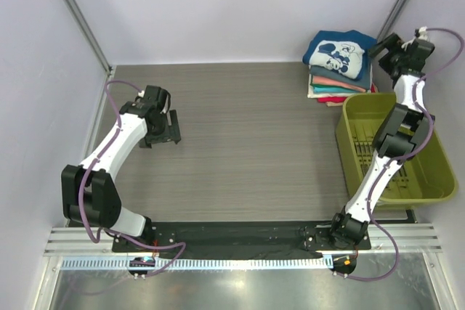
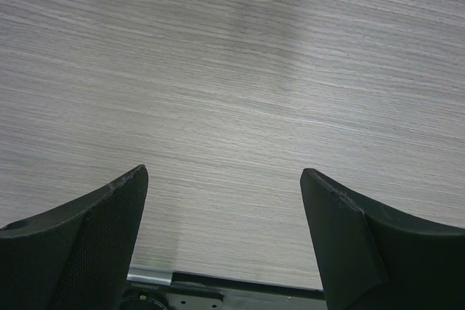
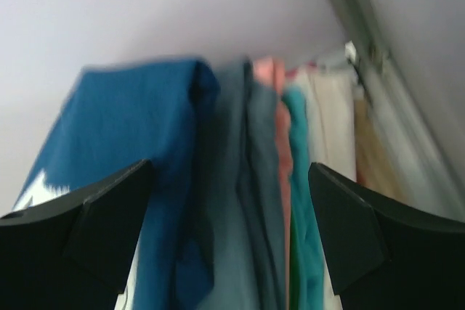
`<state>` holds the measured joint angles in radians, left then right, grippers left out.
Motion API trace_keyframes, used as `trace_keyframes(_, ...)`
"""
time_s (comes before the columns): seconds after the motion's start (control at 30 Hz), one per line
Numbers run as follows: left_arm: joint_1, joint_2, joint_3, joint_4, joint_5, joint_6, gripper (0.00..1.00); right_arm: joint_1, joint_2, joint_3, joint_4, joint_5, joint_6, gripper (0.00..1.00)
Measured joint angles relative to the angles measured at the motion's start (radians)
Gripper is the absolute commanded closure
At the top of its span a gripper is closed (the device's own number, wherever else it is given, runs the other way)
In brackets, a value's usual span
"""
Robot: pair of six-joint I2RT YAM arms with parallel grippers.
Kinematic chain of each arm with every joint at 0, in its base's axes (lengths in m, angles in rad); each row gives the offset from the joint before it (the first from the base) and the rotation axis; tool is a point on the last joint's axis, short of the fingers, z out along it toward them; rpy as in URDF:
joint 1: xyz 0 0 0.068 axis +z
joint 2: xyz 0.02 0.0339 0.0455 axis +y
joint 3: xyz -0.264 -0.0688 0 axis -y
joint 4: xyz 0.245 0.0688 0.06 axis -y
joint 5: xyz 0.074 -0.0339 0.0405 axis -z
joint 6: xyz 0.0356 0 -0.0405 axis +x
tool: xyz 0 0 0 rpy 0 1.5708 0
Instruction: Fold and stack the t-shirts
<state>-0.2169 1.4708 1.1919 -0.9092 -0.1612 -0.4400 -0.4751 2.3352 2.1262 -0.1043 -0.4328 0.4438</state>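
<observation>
The t-shirts lie in a folded stack at the back right of the table. On top is a navy-blue one with a white cartoon-mouse print. My right gripper hovers at the stack's right edge, open. In the right wrist view the layers run edge-on between the wide-apart fingers: navy blue, slate, coral, teal-green and white. Nothing is held in the right gripper. My left gripper hangs open over bare table at mid left, with nothing in its jaws in the left wrist view.
An olive-green plastic basket stands at the right, just in front of the stack, and the right arm reaches over it. Grey walls close in the table at the back and both sides. The wood-grain tabletop spreads between the arms.
</observation>
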Motion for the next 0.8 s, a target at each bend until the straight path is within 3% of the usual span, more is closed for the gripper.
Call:
trace_keyframes(0.17,-0.006,-0.006,0.0,0.0,0.015,0.0,0.14,0.009,-0.249,-0.435,0.068,0.039,0.108,0.05)
trace_keyframes(0.3,-0.012,-0.024,0.0,0.0,0.029,0.0,0.14,0.019,-0.396,-0.602,0.108,0.041,0.157,0.05)
trace_keyframes(0.53,-0.031,-0.066,0.0,0.001,0.035,0.0,0.14,0.036,-0.507,-0.704,0.156,0.035,0.169,0.05)
trace_keyframes(0.8,-0.032,-0.07,0.0,0.001,0.034,0.0,0.14,0.056,-0.524,-0.687,0.152,0.024,0.175,0.07)
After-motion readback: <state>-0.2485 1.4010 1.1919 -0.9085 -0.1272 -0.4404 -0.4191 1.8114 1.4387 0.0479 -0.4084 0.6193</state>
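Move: The blue t-shirt, already on the stack, lies about 16 cm to the right gripper's left, roughly 3 cm back and some 10 cm below it. The grey t-shirt directly under it is about 17 cm left, 5 cm back and 13 cm below. The green box stands some 37 cm back, 4 cm left and 17 cm below. From the left gripper, the blue t-shirt is about 30 cm ahead and 60 cm right, near its height. Draw the right gripper back about 10 cm from beside the far wall and leftwards some 9 cm towards the blue t-shirt's side of the stack, quickly at first, then easing. Let it dip a little before climbing to end slightly higher, roll its left side up about 10 degrees, and keep the fingers wide open and empty. Lift the left gripper slightly, easing it right over bare table. ##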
